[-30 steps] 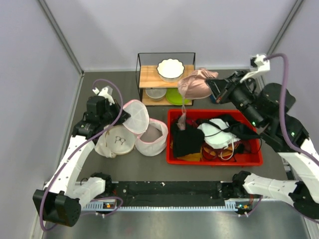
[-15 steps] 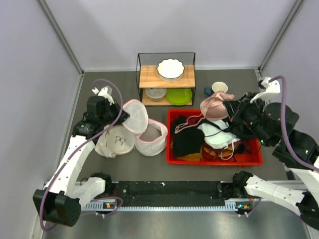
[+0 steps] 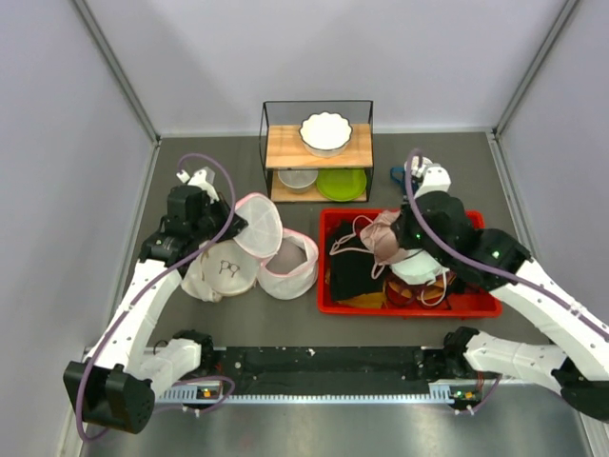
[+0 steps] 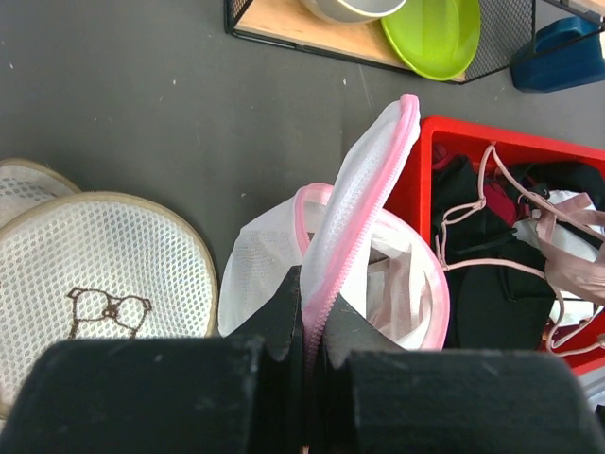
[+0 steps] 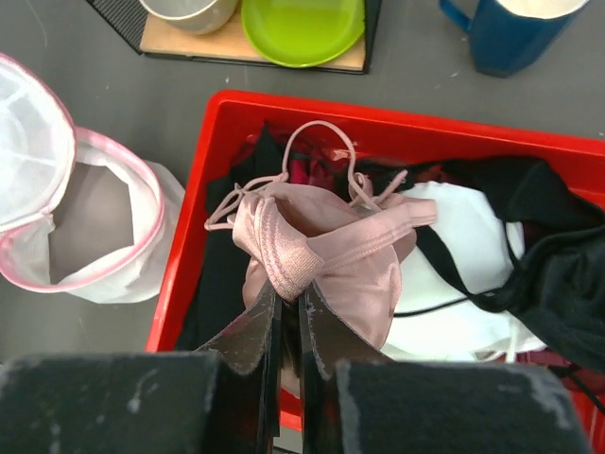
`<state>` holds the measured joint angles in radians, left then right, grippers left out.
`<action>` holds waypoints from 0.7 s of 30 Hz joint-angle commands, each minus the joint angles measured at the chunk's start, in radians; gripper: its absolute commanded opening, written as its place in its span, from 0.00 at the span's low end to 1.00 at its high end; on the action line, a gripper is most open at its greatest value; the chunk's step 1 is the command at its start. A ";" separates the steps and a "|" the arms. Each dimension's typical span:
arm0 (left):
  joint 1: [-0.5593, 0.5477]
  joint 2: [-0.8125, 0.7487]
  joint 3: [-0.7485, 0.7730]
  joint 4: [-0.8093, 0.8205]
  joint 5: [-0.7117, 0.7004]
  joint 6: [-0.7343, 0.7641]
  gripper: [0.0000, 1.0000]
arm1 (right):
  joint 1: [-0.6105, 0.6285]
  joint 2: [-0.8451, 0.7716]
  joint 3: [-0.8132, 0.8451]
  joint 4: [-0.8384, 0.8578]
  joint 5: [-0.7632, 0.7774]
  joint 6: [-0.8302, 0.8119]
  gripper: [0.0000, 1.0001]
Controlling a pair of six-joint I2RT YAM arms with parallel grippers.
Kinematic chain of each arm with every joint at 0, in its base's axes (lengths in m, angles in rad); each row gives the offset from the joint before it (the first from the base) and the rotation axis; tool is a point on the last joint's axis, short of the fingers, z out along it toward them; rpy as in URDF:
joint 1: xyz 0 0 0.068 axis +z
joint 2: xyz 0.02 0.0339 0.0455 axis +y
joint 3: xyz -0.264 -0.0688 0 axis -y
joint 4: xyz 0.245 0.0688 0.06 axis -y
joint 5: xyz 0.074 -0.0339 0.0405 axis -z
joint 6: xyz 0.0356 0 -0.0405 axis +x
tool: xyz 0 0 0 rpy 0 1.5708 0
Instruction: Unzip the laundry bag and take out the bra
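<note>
The white mesh laundry bag [image 3: 285, 265] with its pink zipper band lies unzipped left of the red bin, its lid [image 3: 260, 223] lifted upright. My left gripper [image 4: 312, 317] is shut on the lid's pink zipper rim [image 4: 357, 213]. The bag's inside [image 5: 90, 222] shows no garment. The dusty-pink bra [image 5: 326, 260] hangs bunched over the red bin [image 5: 198, 218], and my right gripper [image 5: 290, 305] is shut on a fold of it. In the top view the bra [image 3: 383, 238] sits above the bin's left half, its straps draped over dark clothes.
The red bin [image 3: 328, 297] holds black clothing [image 3: 357, 269] and a white garment with black cords [image 3: 419, 259]. A cream padded mesh piece [image 3: 221, 271] lies left of the bag. Behind stand a wire shelf [image 3: 317, 148] with bowls, a green plate [image 5: 302, 24] and a blue mug [image 5: 515, 28].
My right arm has swung down, carrying the bra from high over the table's back right to just above the red bin. The left arm has held still.
</note>
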<state>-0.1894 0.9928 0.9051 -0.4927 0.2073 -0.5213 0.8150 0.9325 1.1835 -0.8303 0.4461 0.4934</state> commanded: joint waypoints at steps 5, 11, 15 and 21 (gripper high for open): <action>0.005 -0.013 -0.011 0.037 0.009 0.001 0.00 | -0.080 0.207 0.008 0.236 -0.248 -0.068 0.00; 0.005 -0.017 -0.018 0.042 0.018 -0.002 0.00 | -0.188 0.508 0.031 0.372 -0.428 -0.110 0.00; 0.004 -0.025 -0.017 0.039 0.011 0.001 0.00 | -0.197 0.540 0.056 0.367 -0.487 -0.127 0.00; 0.005 -0.029 -0.017 0.036 0.014 0.007 0.00 | -0.197 0.421 0.053 0.347 -0.504 -0.112 0.00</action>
<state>-0.1894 0.9901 0.8913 -0.4919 0.2127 -0.5209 0.6258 1.4708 1.1862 -0.5137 -0.0113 0.3870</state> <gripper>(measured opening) 0.027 0.033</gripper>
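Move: The right gripper holds the pink bra above the red bin. The black cloth in the bin's left end, where the bra is taken, lies about 7 cm left, 3 cm forward and 24 cm below; the white cloth is some 8 cm right, 2 cm forward and about as low. The open laundry bag stands about 25 cm left and 3 cm forward. From the left gripper, the black cloth is roughly 30 cm right, 3 cm back and 17 cm down. Keep the right fingers shut on the bra and sweep it down about 14 cm, while going some 9 cm left and 8 cm forward, over towards the bin's left end and the black cloth. Tip the fingers down about 20 degrees and turn them a little counter-clockwise on the way, then ease back up about 2 cm. Hold the bag's lid still with the left gripper. ##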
